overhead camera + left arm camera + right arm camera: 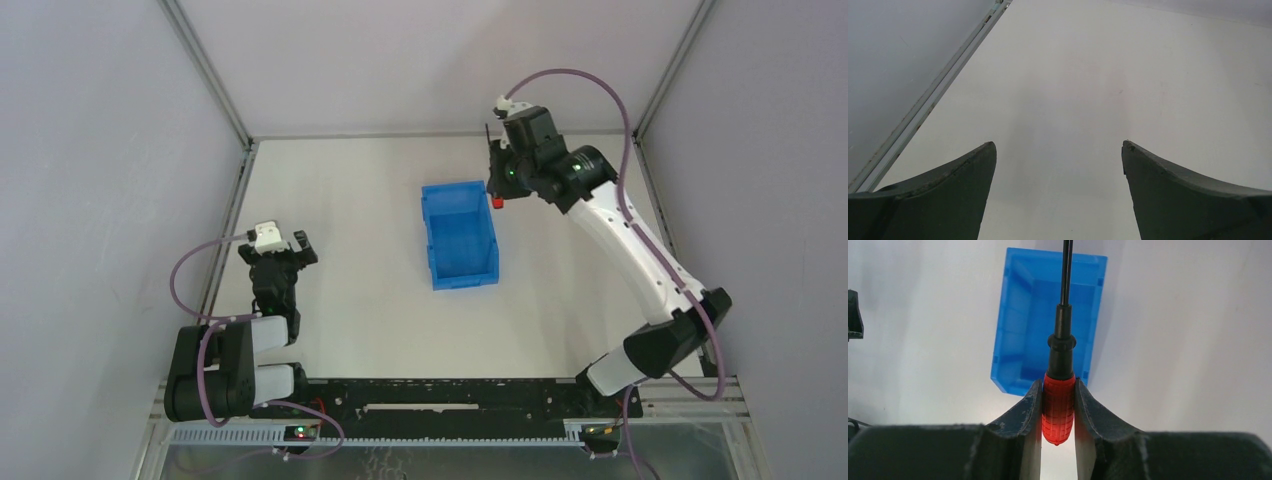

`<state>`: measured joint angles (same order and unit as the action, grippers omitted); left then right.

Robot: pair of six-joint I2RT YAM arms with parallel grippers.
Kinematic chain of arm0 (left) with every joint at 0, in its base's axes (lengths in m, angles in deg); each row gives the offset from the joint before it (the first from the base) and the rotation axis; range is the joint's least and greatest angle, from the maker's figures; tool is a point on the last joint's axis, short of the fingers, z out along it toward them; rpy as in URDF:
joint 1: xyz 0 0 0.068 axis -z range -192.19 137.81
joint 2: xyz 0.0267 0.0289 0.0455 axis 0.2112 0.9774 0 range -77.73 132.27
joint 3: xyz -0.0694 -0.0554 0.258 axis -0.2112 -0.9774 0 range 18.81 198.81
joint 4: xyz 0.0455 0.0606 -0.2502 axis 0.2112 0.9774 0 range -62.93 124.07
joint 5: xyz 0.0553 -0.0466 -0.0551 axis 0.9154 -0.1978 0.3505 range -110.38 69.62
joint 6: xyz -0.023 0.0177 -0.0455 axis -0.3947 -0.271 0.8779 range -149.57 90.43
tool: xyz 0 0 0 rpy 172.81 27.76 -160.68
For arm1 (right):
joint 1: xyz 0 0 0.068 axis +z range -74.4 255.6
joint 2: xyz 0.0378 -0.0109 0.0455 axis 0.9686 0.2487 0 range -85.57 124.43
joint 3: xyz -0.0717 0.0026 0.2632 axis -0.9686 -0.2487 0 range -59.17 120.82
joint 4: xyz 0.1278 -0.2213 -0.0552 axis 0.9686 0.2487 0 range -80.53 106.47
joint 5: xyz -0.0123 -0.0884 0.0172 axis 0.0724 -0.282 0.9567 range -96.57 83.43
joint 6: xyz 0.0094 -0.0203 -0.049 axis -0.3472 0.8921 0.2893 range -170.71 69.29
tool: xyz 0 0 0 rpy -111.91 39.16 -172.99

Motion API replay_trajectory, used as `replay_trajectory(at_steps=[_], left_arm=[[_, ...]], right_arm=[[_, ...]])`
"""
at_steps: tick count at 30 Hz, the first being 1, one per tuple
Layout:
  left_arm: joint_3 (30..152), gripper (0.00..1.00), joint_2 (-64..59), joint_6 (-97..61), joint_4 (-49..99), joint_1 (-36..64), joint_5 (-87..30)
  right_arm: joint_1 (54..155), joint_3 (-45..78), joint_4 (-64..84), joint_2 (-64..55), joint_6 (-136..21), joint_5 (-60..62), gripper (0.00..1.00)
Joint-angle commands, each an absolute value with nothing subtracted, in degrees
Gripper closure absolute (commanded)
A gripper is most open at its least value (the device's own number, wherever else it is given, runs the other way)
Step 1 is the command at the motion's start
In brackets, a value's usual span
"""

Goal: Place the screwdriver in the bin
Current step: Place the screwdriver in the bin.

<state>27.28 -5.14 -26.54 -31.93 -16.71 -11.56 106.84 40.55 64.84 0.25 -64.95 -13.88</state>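
Observation:
The bright blue bin [460, 236] stands open-topped near the middle of the table, seen from above as the bin [1048, 320] in the right wrist view. My right gripper [1058, 385] is shut on the red handle of the screwdriver [1058, 407], whose dark shaft points out over the bin. From the top, the right gripper [497, 190] hangs raised beside the bin's far right corner, with the red end of the screwdriver [498, 201] showing. My left gripper [300, 246] rests open at the left, with nothing between its fingers [968, 175].
A metal frame rail [938, 87] runs along the table's left edge next to the grey side wall. Grey walls close the table at the back and both sides. Purple cables loop from both arms.

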Motion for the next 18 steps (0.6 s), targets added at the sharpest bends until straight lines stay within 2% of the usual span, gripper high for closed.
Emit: replay_trajectory(at_steps=[1, 9, 18], left_arm=[[29.64, 0.00, -5.70, -27.50, -33.58, -16.31, -10.96], [29.63, 0.00, -5.69, -27.46, -33.57, -16.36, -10.96], [29.65, 0.00, -5.74, -27.47, -33.56, -16.32, -10.97]], right_arm=[[110.33, 47.23, 66.63, 4.65, -65.14, -16.74, 1.00], [113.34, 52.01, 68.68, 12.39, -64.86, -17.41, 1.00], [113.89, 41.21, 63.00, 15.93, -65.70, -16.01, 1.00]])
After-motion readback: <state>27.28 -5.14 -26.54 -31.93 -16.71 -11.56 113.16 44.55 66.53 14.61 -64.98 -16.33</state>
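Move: The right hand already holds the screwdriver by its red handle, high over the bin's near right part. The bin's middle lies roughly 7 cm ahead of this hand, 5 cm to its left and some 26 cm below. From the idle left hand, the bin is about 37 cm to the right, 6 cm farther out and 7 cm lower. Nothing else stands near the bin. Still pinching the red handle, with the shaft pointing outward, the right hand carries the screwdriver about 5 cm left over the bin. As that sideways travel dies out it sinks ever faster, some 7 cm down towards the bin, tipping about 10 degrees further downward and rolling its left side down slightly; the fingers stay closed on the handle. ##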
